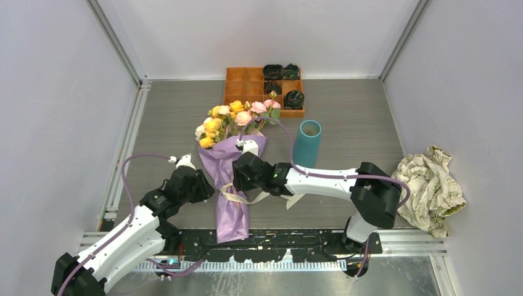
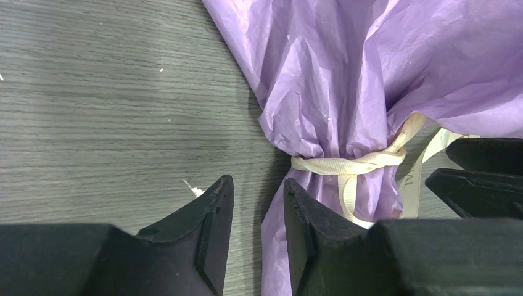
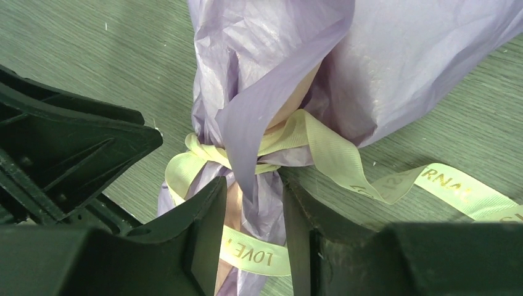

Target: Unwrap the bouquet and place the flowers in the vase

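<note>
The bouquet [image 1: 233, 185] lies on the table in its purple paper [image 2: 345, 74], with the flowers [image 1: 237, 114] pointing to the back. A cream ribbon [image 2: 345, 165] is tied round its narrow neck [image 3: 321, 145]. My left gripper [image 2: 258, 182] sits at the neck's left side [image 1: 206, 185], partly open; bare table shows in the gap and the paper's edge lies against one finger. My right gripper [image 3: 253, 182] comes in from the right [image 1: 237, 176], partly open, its fingers either side of the tied neck with paper and ribbon between them. The teal vase [image 1: 306, 143] stands upright just right of the flowers.
An orange compartmented tray [image 1: 233, 80] with dark rosettes [image 1: 284, 73] sits at the back behind the flower heads. A crumpled beige patterned cloth [image 1: 432, 188] lies at the right wall. A loose ribbon tail [image 3: 456, 188] trails right of the neck.
</note>
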You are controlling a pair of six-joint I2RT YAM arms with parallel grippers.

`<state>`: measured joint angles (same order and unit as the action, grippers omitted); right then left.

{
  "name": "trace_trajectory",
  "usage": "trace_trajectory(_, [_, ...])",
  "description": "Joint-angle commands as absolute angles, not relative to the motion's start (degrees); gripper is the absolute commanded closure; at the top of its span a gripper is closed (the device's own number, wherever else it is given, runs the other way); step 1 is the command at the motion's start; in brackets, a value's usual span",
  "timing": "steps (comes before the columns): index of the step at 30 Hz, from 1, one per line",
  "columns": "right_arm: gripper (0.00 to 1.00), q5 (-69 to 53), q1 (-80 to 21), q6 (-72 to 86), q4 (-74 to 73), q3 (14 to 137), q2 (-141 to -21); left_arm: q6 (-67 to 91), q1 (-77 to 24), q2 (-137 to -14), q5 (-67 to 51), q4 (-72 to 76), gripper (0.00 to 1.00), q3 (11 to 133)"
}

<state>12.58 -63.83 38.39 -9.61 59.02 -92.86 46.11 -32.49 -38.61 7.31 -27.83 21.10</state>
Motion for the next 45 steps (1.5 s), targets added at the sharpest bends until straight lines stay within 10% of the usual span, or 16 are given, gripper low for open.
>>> trace_trajectory(1, [0.55,13.27,-64.42,39.20,-9.06,58.80,-90.63,46.41,-32.52,-39.54,6.67,-23.80,0.63,21.22])
trace_trajectory(36, [0.57,17.52,-64.40,34.25,-9.71,68.89,-103.20,46.19,-32.46,-39.37,6.68,-23.43,0.63,20.58])
trace_trajectory(45, [0.86,18.25,-64.35,33.64,-9.48,69.49,-103.93,45.71,-32.45,-40.22,6.55,-22.60,0.62,20.61])
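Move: The right hand hangs over the bouquet's tied neck; the upturned flap of purple wrapping paper it goes for stands about 3 cm below it, 2 cm ahead and 1 cm left. The ribbon knot is roughly 3 cm left, 1 cm ahead and 6 cm down; the flower heads lie some 19 cm straight ahead, the vase about 19 cm right and 7 cm ahead. From the left hand the flap is around 6 cm right and 3 cm ahead. The right hand, fingers partly open, sinks about 4 cm towards the upturned flap of purple paper over the bouquet's tied neck, lifts some 2 cm while edging forward and left, then dips again to end about 3.5 cm lower and 2 cm each way forward and left. Only at the bottom of this second dip do its fingers begin to narrow, to roughly half their gap, with the flap now between them just above the ribbon, the wrist having rolled only slightly. ##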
